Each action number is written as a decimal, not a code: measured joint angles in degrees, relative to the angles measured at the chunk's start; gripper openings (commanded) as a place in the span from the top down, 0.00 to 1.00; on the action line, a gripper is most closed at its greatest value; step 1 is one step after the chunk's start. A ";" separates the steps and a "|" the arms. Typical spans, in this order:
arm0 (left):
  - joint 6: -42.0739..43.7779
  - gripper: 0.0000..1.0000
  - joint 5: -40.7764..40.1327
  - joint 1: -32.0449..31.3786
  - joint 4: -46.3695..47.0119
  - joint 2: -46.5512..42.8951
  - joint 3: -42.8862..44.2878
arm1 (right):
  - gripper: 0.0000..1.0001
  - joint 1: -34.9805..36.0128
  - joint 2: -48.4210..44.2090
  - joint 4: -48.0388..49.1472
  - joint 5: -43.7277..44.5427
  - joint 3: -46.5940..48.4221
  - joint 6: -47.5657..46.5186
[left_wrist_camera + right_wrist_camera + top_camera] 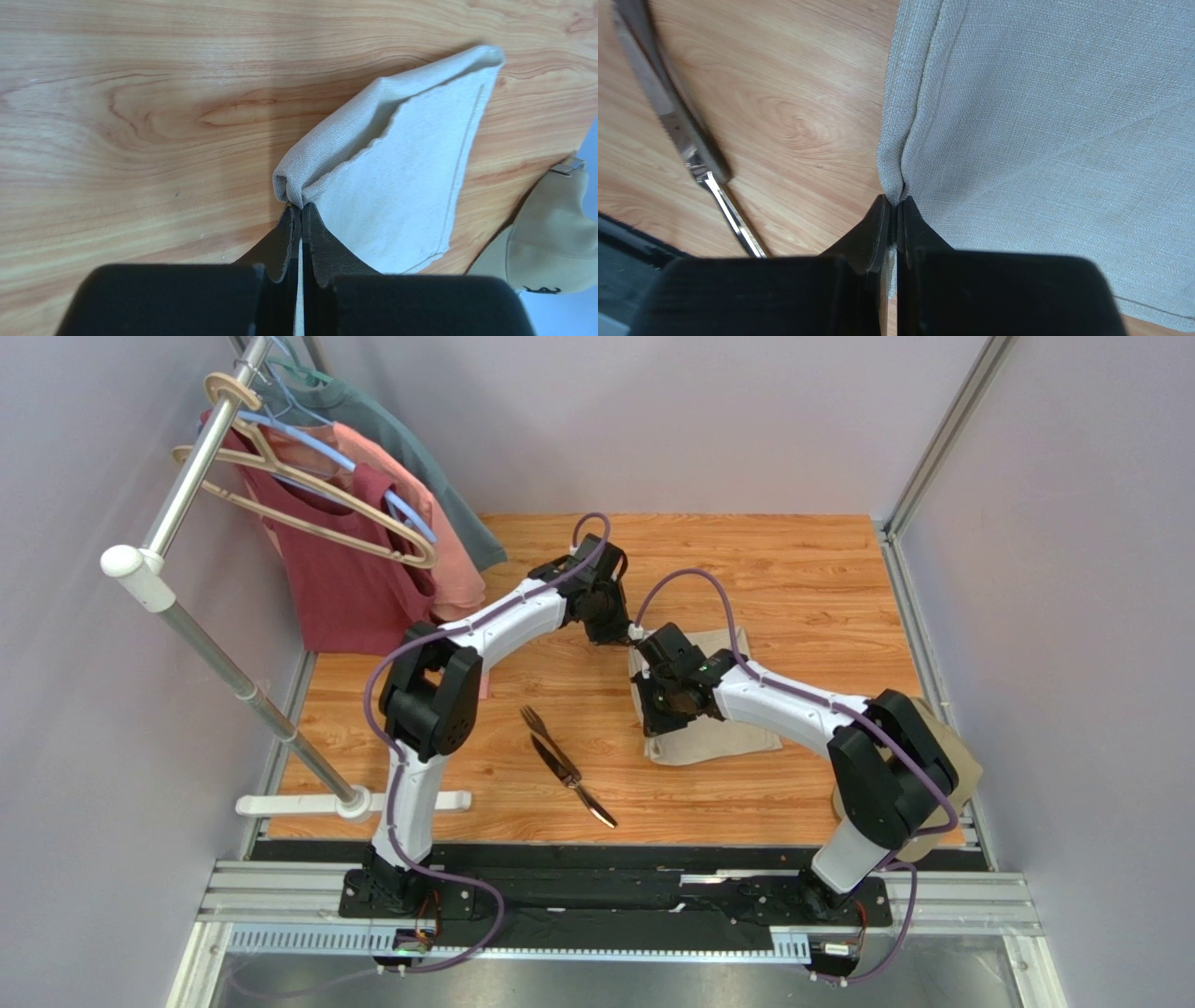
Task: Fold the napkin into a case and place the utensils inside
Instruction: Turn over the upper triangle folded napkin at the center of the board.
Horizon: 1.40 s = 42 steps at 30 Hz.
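Observation:
The beige napkin point(730, 735) lies on the wooden table right of centre, with both arms over its left side. My left gripper point(627, 639) is shut on the napkin's far-left corner; in the left wrist view the napkin point(407, 175) bunches up at the left gripper point(300, 207). My right gripper point(654, 717) is shut on the napkin's left edge, and the right wrist view shows the napkin point(1046, 112) creased at the right gripper point(895, 201). The metal fork point(537, 724) and knife point(586, 791) lie crossed on the table left of the napkin. The knife point(664, 112) is clear of the cloth.
A clothes rack point(211, 637) with red and pink shirts point(358, 567) on hangers stands at the far left. A tan cap point(957, 756) lies at the right edge, behind my right arm; it is also in the left wrist view, cap point(554, 238). Grey walls enclose the table.

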 measured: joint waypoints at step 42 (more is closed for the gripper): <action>16.59 1.00 -10.27 -5.03 5.49 9.55 7.96 | 1.00 -18.99 1.57 51.76 -33.73 -25.53 31.04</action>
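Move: The left hand pinches the napkin's far left corner and the right hand its near left corner. The napkin's loose body lies about 12 cm right and 9 back of the left hand, 6 below. The board patch for the turned-over napkin is about 6 cm left and 9 back of the left hand, 6 below; from the right hand, 9 left and 5 ahead, 3 below. From the right hand, the fork lies 14 left and 2 back, the knife 11 left and 7 back, both 3 below. Up and to the left together, both hands swing the napkin by its held edge over the board, climbing some 20–25 cm, then sweep back right and down to low over the board, slightly farther out than they began. The right wrist rolls about 45 degrees with its left side rising; the left tips up on the way, easing back partly. Both keep their pinch. ##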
